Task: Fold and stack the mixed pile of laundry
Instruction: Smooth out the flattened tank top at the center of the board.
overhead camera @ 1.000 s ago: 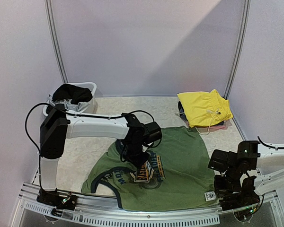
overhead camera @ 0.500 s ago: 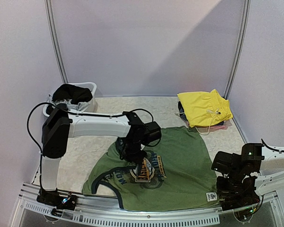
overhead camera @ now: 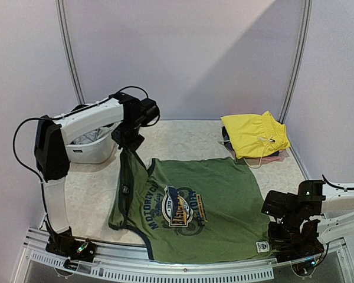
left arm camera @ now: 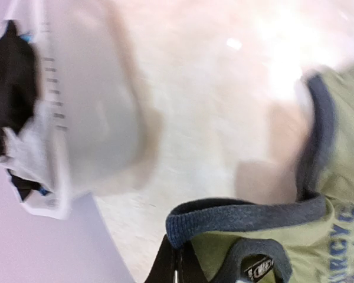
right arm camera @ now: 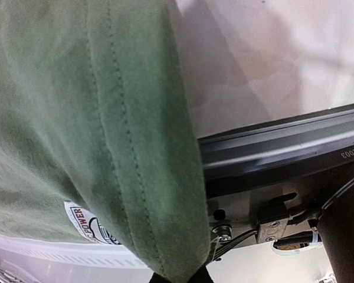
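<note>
The olive-green T-shirt (overhead camera: 218, 194) with navy trim lies spread across the middle of the table, its chest graphic (overhead camera: 178, 206) face up. My left gripper (overhead camera: 130, 143) is shut on the navy collar (left arm camera: 248, 215) and holds it raised at the back left, beside the tub; the pinch shows in the left wrist view, left gripper (left arm camera: 180, 266). My right gripper (overhead camera: 281, 239) is shut on the shirt's hem (right arm camera: 147, 177) at the near right corner, right gripper (right arm camera: 177, 278). A yellow garment (overhead camera: 253, 134) with a white drawstring tops a small stack at the back right.
A white plastic tub (overhead camera: 88, 152) at the back left holds black and grey pieces (left arm camera: 9, 88). The metal rail (right arm camera: 283, 150) of the table's near edge runs right under my right gripper. White walls close in the back and both sides.
My left gripper shut on the collar and carried it up and back-left to the tub, stretching the shirt out and uncovering the graphic. The right arm barely moved.
</note>
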Controlling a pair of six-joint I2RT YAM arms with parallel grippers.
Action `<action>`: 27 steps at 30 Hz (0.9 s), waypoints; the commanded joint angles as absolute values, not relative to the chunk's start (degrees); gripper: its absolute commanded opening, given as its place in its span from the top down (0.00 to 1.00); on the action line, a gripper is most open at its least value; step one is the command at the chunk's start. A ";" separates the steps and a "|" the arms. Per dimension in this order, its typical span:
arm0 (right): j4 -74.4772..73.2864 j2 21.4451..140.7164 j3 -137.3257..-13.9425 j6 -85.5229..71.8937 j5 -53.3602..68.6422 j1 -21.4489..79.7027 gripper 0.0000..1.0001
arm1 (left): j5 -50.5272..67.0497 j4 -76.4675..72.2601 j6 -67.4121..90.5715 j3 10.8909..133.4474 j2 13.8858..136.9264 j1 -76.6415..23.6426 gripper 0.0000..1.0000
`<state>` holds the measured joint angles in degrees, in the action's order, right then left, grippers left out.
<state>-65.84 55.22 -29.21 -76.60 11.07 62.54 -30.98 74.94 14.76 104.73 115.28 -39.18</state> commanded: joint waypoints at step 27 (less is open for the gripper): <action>-76.66 71.12 -61.59 -62.51 -2.33 53.13 0.56 | -29.28 86.47 14.71 116.92 110.15 -29.51 0.20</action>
<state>-71.59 68.45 -52.73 -68.90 4.93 56.95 -33.71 77.23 10.96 119.02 119.22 -28.10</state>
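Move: The left hand still grips the tank top's shoulder straps in the air. The bare spot beside the basket where they go is about 6 cm ahead, 6 cm left and 12 cm below. The basket's middle is some 11 cm ahead and 17 cm left of this hand, the printed logo about 17 cm back and 17 cm right. The right hand still pinches the hem corner right at its fingertips; the hem label is about 3 cm ahead and 4 cm left. Forward and left, towards the basket's near side, the left hand swings the held straps about 12 cm, slows, opens wide to let them go in the air, then eases back a little and rises. The right hand keeps the hem corner pinched while sinking about 1 cm and edging left, then opens partway, lets go, and lifts forward, up and left. ##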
